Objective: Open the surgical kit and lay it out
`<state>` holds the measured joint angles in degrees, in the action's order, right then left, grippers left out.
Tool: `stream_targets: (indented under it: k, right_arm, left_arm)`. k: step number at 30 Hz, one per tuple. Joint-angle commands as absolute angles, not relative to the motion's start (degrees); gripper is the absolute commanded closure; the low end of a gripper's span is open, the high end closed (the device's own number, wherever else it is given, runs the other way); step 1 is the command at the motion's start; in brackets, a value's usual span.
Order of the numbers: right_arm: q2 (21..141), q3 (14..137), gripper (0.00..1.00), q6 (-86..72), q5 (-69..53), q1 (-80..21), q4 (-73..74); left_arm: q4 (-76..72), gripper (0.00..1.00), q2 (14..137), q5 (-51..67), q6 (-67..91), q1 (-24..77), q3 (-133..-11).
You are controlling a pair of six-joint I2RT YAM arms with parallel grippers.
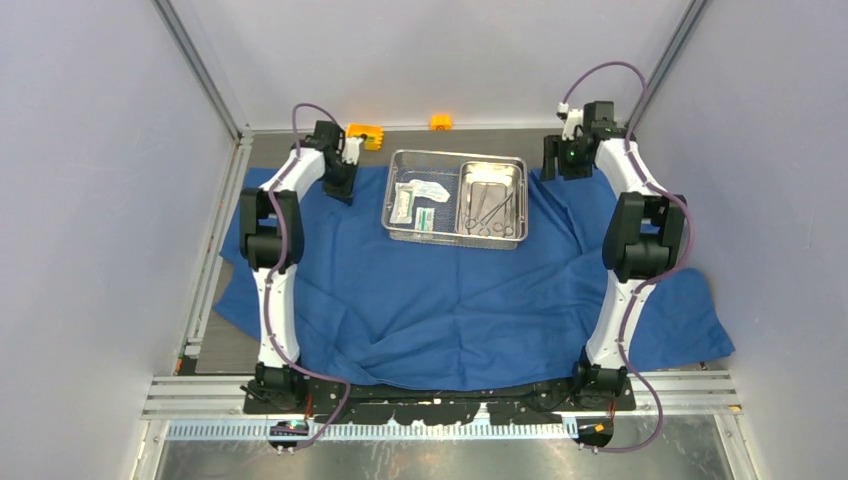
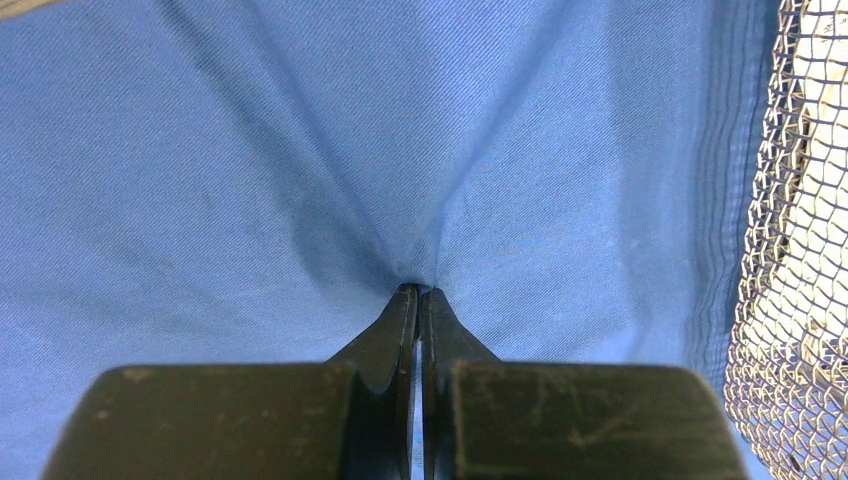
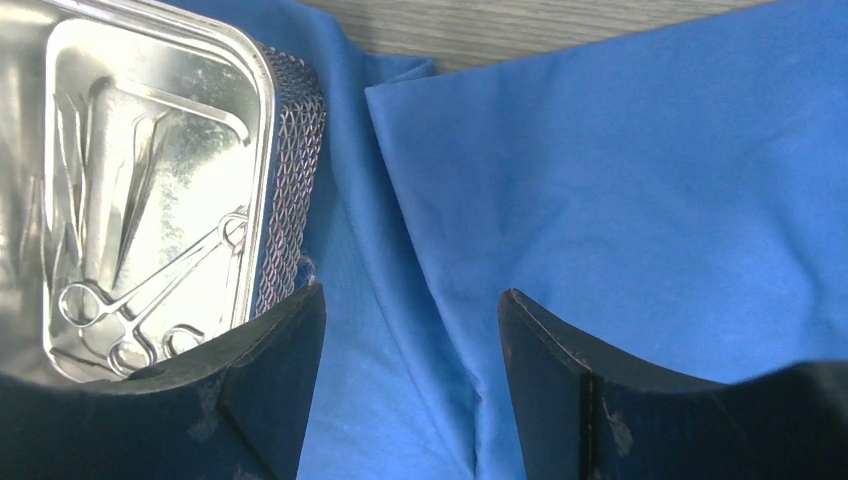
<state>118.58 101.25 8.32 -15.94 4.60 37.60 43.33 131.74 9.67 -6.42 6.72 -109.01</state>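
The blue cloth wrap (image 1: pixel 450 300) lies spread open over the table. On its far half sits the steel mesh basket (image 1: pixel 455 153), with white-green packets (image 1: pixel 415 200) in its left half. In its right half is the smaller steel tray (image 1: pixel 492 168), holding scissors and forceps (image 1: pixel 490 210). My left gripper (image 1: pixel 342 190) is at the cloth's far left, shut on a puckered fold of the cloth (image 2: pixel 250 150) at its tips (image 2: pixel 418 292); the basket's mesh (image 2: pixel 790 300) is just to its right. My right gripper (image 3: pixel 410 295) stands open over a cloth crease (image 3: pixel 650 180), beside the basket (image 3: pixel 290 180) and the tray (image 3: pixel 255 80).
Two small orange blocks (image 1: pixel 366 133) (image 1: pixel 441 122) lie on the table behind the cloth, near the back wall. Enclosure walls stand close on both sides. Bare wooden tabletop (image 3: pixel 520 25) shows beyond the cloth's far right corner.
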Motion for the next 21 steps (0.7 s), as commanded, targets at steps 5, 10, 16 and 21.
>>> stream_targets:
  k: [5,10,16,21]
  right_arm:
    - [125.9,107.0,0.37,12.4,-5.9,2.2,39.0]
    - [129.3,109.4,0.39,13.6,-4.1,2.2,39.8]
    - [130.9,111.2,0.49,13.2,-1.6,2.3,38.4]
    - [131.9,113.9,0.62,11.7,-1.4,2.3,38.4]
  left_arm:
    - [45.0,1.0,129.4,6.6,-7.6,4.3,-104.9]
    - [44.1,1.0,128.7,6.6,-7.5,3.4,-103.9]
    - [43.8,1.0,129.0,6.2,-7.6,1.7,-104.4]
    - [43.9,1.0,129.9,6.0,-7.5,0.3,-105.2]
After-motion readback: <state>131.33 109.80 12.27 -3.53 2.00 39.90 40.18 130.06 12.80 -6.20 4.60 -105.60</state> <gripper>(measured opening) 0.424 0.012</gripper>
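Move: The right hand's target is the raised fold of the blue drape just right of the tray: roughly 8 cm below that hand, 3 cm ahead and 1 cm to its right. The tray's middle lies about 25 cm to the right hand's left, 1 cm nearer and 6 cm below; the instrument tray inside it is some 17 cm left, 1 cm nearer and 5 cm below. From the left hand, already pinching the drape, the fold is about 52 cm right, 4 cm ahead and 1 cm lower. The right hand drops about 8 cm onto the drape fold beside the tray, easing a little forward and to the right while the wrist swings some 15 degrees so the fingers point straighter down, then starts narrowing its fingers on either side of the ridge and comes back up about 1 cm, still not shut. Meanwhile the left hand keeps its pinch on the drape on the far side of the tray and pulls it slowly left, by scarcely 1 cm. ##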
